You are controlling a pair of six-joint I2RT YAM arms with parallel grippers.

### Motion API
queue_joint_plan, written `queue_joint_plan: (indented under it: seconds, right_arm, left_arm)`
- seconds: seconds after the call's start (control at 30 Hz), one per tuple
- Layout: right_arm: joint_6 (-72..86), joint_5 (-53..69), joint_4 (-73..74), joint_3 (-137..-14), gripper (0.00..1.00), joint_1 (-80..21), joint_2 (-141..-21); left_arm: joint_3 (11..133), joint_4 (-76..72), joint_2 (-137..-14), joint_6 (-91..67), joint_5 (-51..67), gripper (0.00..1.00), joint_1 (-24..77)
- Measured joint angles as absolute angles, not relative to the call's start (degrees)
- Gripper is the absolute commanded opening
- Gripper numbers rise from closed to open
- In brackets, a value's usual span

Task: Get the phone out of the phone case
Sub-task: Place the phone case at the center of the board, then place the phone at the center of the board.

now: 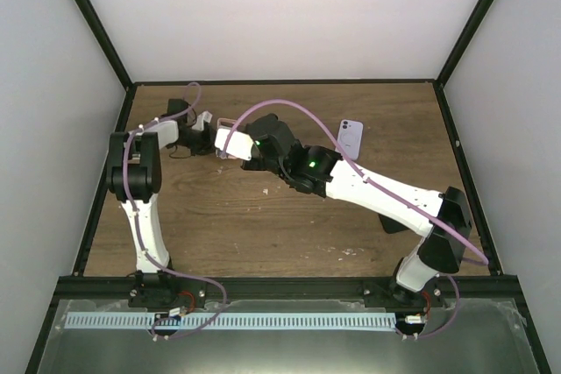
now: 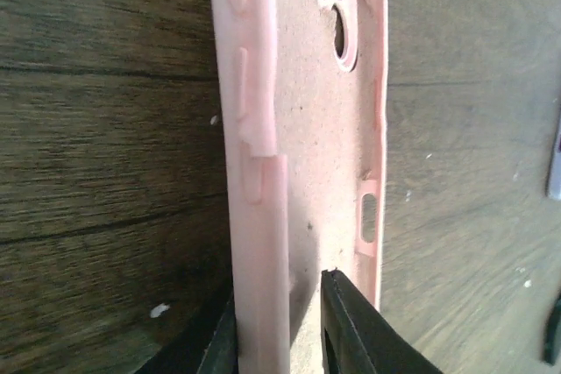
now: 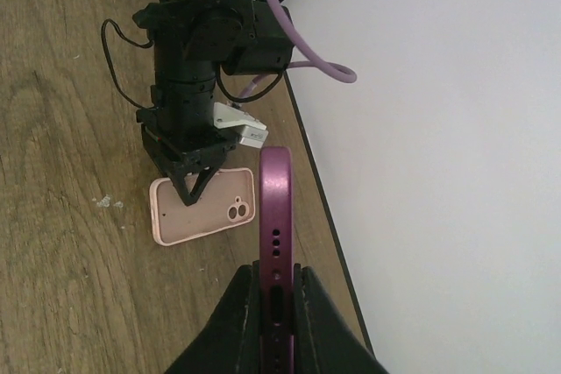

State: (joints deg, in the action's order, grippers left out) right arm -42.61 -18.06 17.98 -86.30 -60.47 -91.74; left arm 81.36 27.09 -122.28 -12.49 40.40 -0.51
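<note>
The pink phone case (image 2: 316,129) lies on the wooden table with its empty inside facing up; it also shows in the right wrist view as the case (image 3: 203,208). My left gripper (image 2: 280,286) straddles the case's long side wall. One finger touches the wall and the other stands a little off it inside the case, so the jaws are slightly open. The purple phone (image 3: 274,208) is out of the case, held edge-on above the table. My right gripper (image 3: 275,267) is shut on its lower end, just right of the left gripper (image 3: 191,186).
A lavender phone-shaped object (image 1: 351,136) lies flat at the back right of the table. The black frame edge (image 3: 320,208) and a white wall run close beside the held phone. Both arms meet at the back left (image 1: 219,137).
</note>
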Motion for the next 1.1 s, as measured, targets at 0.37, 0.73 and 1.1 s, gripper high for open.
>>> queue_joint_plan:
  seconds: [0.37, 0.73, 1.1]
  right_arm:
    - [-43.9, -18.9, 16.0, -85.0, 0.01, -60.5, -91.8]
    - [-51.7, -24.1, 2.3, -77.8, 0.01, -60.5, -92.4]
    - [-70.0, -28.8, -27.5, -62.1, 0.01, -60.6, -96.1]
  left_arm:
    - [82.1, 28.4, -121.0, -9.8, 39.4, 0.92, -0.8]
    - [75.2, 31.1, -106.2, -10.4, 38.9, 1.0, -5.0]
    - [70.4, 30.2, -86.1, -17.8, 53.6, 0.95, -11.6]
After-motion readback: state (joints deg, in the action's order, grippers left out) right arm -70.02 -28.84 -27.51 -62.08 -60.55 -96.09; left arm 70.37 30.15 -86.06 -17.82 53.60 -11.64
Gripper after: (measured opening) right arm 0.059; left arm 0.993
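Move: From the left gripper the pink phone case lies just beneath its fingers, its middle about 2 cm ahead, 4 cm right and 1 cm lower; the phone in the right gripper hangs some 12 cm back, 10 cm right and 27 cm higher. From the right gripper the case is roughly 19 cm ahead, 9 cm left and 30 cm below, and the purple phone about 19 cm ahead, 30 cm right and 31 cm below. Hold the left gripper low at the case's left edge while you spread its fingers wide and let go, then lift it about 21 cm, drawing some 6 cm back and a little left, fingertips tipping up. With the right gripper keep the grip on the phone, sink about 5 cm while easing slightly forward, and tip the phone up some 25 degrees. ##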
